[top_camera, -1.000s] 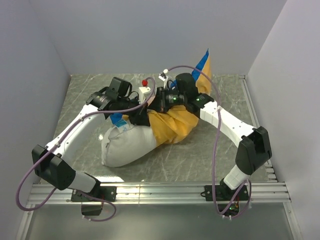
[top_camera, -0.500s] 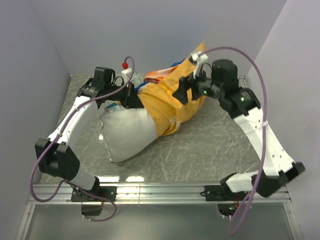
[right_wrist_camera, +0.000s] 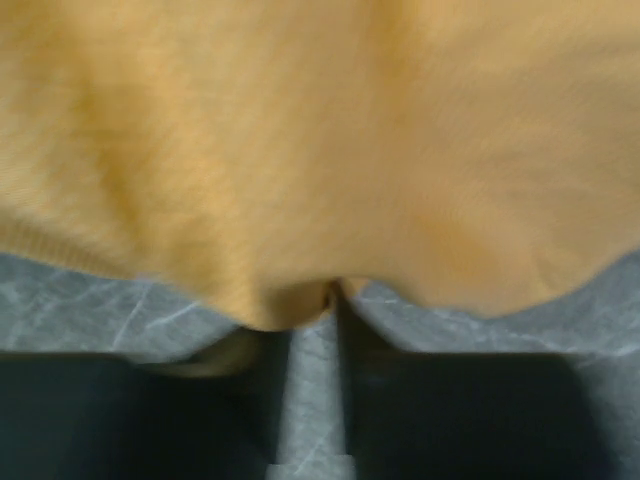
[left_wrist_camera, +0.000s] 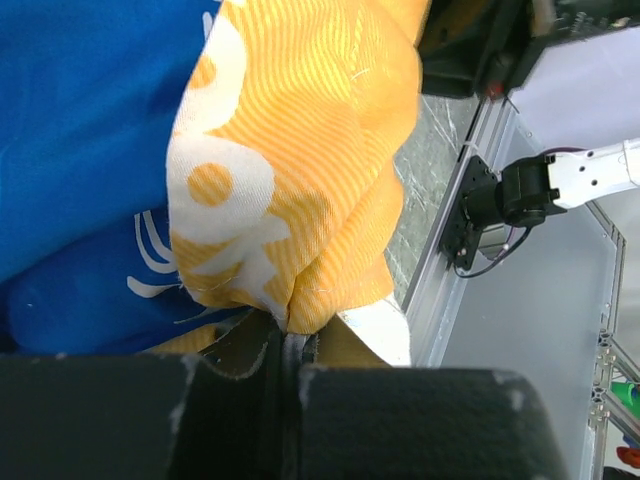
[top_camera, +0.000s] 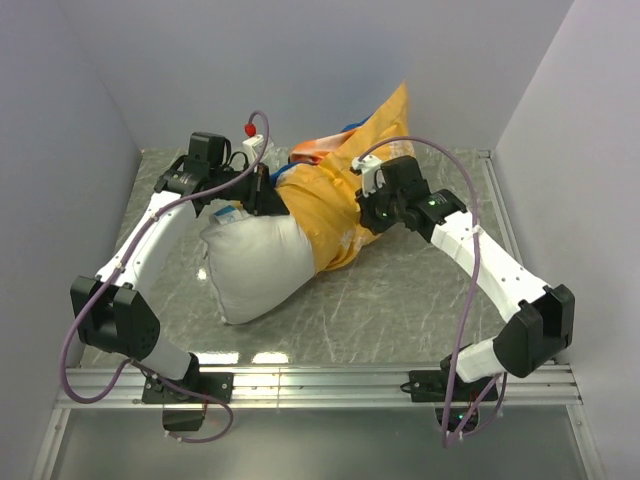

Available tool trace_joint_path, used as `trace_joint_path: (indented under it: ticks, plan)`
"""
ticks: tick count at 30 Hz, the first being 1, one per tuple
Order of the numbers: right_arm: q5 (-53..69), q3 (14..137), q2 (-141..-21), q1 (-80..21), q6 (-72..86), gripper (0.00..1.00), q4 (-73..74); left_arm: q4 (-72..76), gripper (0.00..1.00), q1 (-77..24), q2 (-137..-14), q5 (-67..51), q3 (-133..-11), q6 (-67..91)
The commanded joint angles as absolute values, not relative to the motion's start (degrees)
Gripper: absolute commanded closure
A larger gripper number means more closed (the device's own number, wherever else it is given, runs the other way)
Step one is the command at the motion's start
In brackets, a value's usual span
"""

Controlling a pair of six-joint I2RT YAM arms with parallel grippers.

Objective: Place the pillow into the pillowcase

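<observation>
The white pillow [top_camera: 255, 270] lies on the table, its far end tucked inside the orange-yellow pillowcase [top_camera: 330, 200], which is bunched up and rises toward the back wall. My left gripper [top_camera: 262, 195] is at the case's left edge, above the pillow. In the left wrist view my left gripper [left_wrist_camera: 285, 345] is shut on a fold of the pillowcase [left_wrist_camera: 300, 150], with the blue face on the left. My right gripper [top_camera: 362, 208] presses into the case's right side. In the blurred right wrist view my right gripper [right_wrist_camera: 320, 300] has narrow jaws pinching a pucker of the pillowcase [right_wrist_camera: 320, 130].
The grey marbled table [top_camera: 420, 300] is boxed in by pale walls on three sides. An aluminium rail [top_camera: 320, 380] with both arm bases runs along the near edge. The left arm's cable runs along the arm.
The right arm let go of the raised case, dropped down and left onto the case's right side, and closed there. The left arm has held still for half a second.
</observation>
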State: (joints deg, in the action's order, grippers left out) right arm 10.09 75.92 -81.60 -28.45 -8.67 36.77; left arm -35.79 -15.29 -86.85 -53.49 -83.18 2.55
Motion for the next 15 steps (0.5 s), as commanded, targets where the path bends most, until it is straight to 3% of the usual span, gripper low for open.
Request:
trace_joint_path:
  ticks: [1, 8, 11, 15]
  plan:
    - [20.54, 81.64, -80.42, -32.76, -7.03, 1.0, 34.18, -30.07, 1.0, -15.64, -85.87, -57.48, -85.17, 5.61]
    - [54.21, 89.55, -81.98, -48.66, -6.66, 1.0, 38.83, -22.16, 1.0, -15.73, -84.03, -56.96, -81.48, 13.44]
    - [55.03, 94.21, -85.77, -50.01, -10.44, 1.0, 45.25, -20.22, 1.0, -15.73, -83.32, -56.78, -80.43, 15.55]
    - [43.27, 95.19, -86.57, -47.47, -10.99, 0.97, 46.23, -20.74, 0.99, -15.56, -82.44, -56.69, -79.54, 15.38]
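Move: The right hand, its fingers nearly shut on a pillowcase fold, has the pillow's bare white part about 27 cm to its left, 9 cm back and 11 cm below. The case's mouth edge is roughly 14 cm left and 8 cm back, some 10 cm down. From the left hand, already gripping the case, that bare pillow lies about 13 cm back, 3 cm left and 17 cm lower. The right hand shuts on the pillowcase and pulls it some 20 cm back-left and up, turning about 45 degrees counter-clockwise. ##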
